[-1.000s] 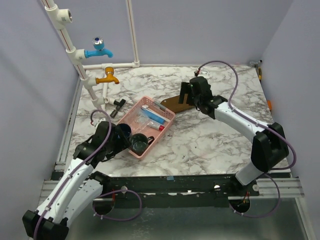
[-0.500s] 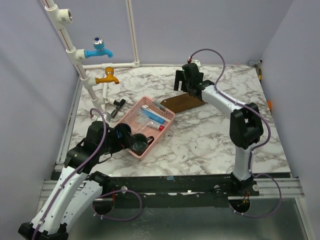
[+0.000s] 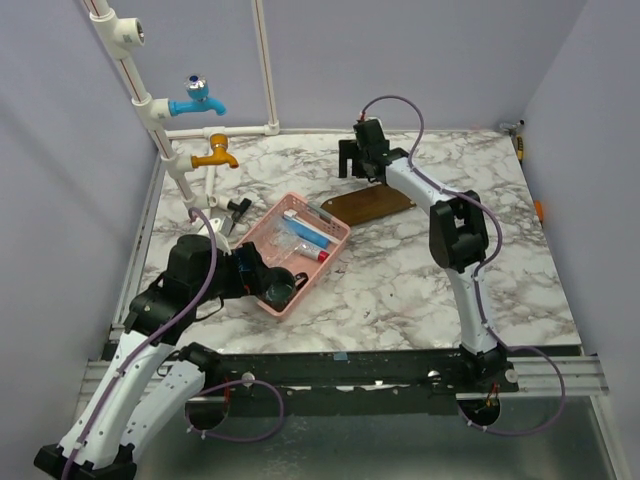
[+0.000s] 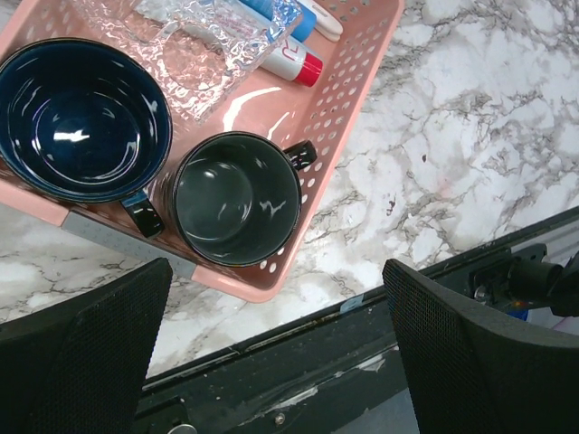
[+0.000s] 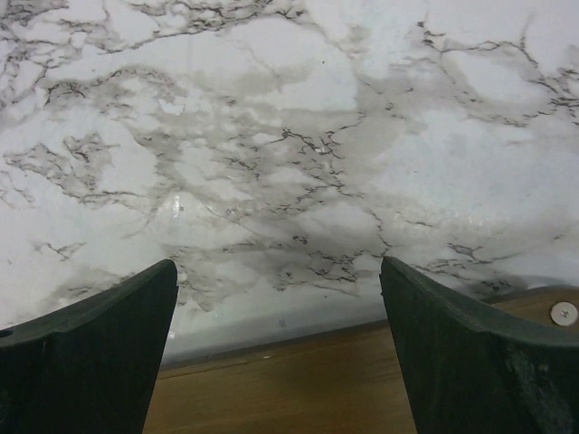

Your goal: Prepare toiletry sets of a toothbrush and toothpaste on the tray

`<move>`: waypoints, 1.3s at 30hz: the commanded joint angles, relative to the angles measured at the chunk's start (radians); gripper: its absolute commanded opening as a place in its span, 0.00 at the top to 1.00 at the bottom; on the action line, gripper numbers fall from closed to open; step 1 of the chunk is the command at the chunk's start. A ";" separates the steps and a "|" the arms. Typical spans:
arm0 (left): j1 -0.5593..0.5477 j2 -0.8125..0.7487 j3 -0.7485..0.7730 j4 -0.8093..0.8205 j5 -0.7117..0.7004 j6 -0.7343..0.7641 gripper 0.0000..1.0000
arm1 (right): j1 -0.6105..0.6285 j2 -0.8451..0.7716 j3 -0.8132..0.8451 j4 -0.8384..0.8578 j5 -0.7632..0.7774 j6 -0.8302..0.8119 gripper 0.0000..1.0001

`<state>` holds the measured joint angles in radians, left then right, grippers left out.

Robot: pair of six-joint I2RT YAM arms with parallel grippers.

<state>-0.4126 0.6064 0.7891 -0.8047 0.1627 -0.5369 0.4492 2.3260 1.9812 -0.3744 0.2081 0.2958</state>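
Note:
The toothpaste [image 4: 291, 61], a blue-and-white tube with a red cap, lies in the pink basket [image 4: 357, 86] beside a white toothbrush [image 4: 322, 20]. In the top view the toothpaste [image 3: 312, 241] lies mid-basket. The tray [image 3: 372, 205], a dark brown rectangular board, lies bare behind the basket [image 3: 335, 248]. My left gripper [image 3: 262, 277] hangs open over the basket's near corner, and the left wrist view shows nothing between its fingers [image 4: 90, 344]. My right gripper [image 3: 349, 162] stands open above the marble just past the tray's far edge [image 5: 317, 389], holding nothing.
A dark blue bowl [image 4: 81, 117], a black mug [image 4: 233, 199] and a crinkled clear packet [image 4: 194, 45] share the basket. A white pipe frame with a blue tap [image 3: 197, 100] and a yellow tap [image 3: 216, 155] stands at the back left. The table's black front rail [image 4: 298, 362] runs below my left gripper.
My right arm has swung back and left, from over the tray to its far edge, with its elbow lowered. My left gripper has opened wider near the basket's corner.

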 commanded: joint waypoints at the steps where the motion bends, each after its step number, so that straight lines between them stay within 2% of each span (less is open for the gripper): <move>1: -0.003 0.014 0.021 0.022 0.047 0.031 0.01 | -0.001 0.056 0.055 -0.059 -0.111 -0.082 0.04; 9: -0.003 0.022 0.017 0.030 0.055 0.035 0.01 | -0.001 0.058 0.024 -0.085 -0.200 -0.198 0.03; 14: -0.003 0.021 0.018 0.030 0.061 0.036 0.01 | -0.001 0.019 -0.037 -0.079 -0.200 -0.228 0.03; 21: -0.004 -0.017 0.006 0.018 0.066 0.025 0.01 | -0.001 -0.030 -0.114 -0.079 -0.186 -0.227 0.03; 39: -0.003 -0.067 0.015 -0.001 0.082 0.015 0.01 | -0.001 -0.290 -0.473 0.004 -0.132 -0.140 0.03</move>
<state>-0.4137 0.5518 0.7891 -0.8040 0.2188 -0.5186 0.4458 2.1071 1.5711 -0.3813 0.0536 0.1173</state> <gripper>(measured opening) 0.987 0.969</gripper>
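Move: Just behind and beneath the open right hand lies the wooden tray, its middle about 7 cm back, 2 cm to the right and some 7 cm lower, with its far edge only about 3 cm back. The pink basket's middle is about 14 cm left and 21 cm back; the blue tube in it stands roughly 11 cm left and 16 cm back. From the left hand the tray is some 30 cm ahead, 24 cm right and 18 cm below. Sinking some 5 cm while drawing back, the right hand brings its wide-open fingers down against the tray's far edge, turning about 15 degrees counter-clockwise and tipping steeper. It goes on drawing back, about 9.5 cm in all, veering right and rising slightly late on, dragging the tray along towards the robot with the fingertips hooked over that edge. ##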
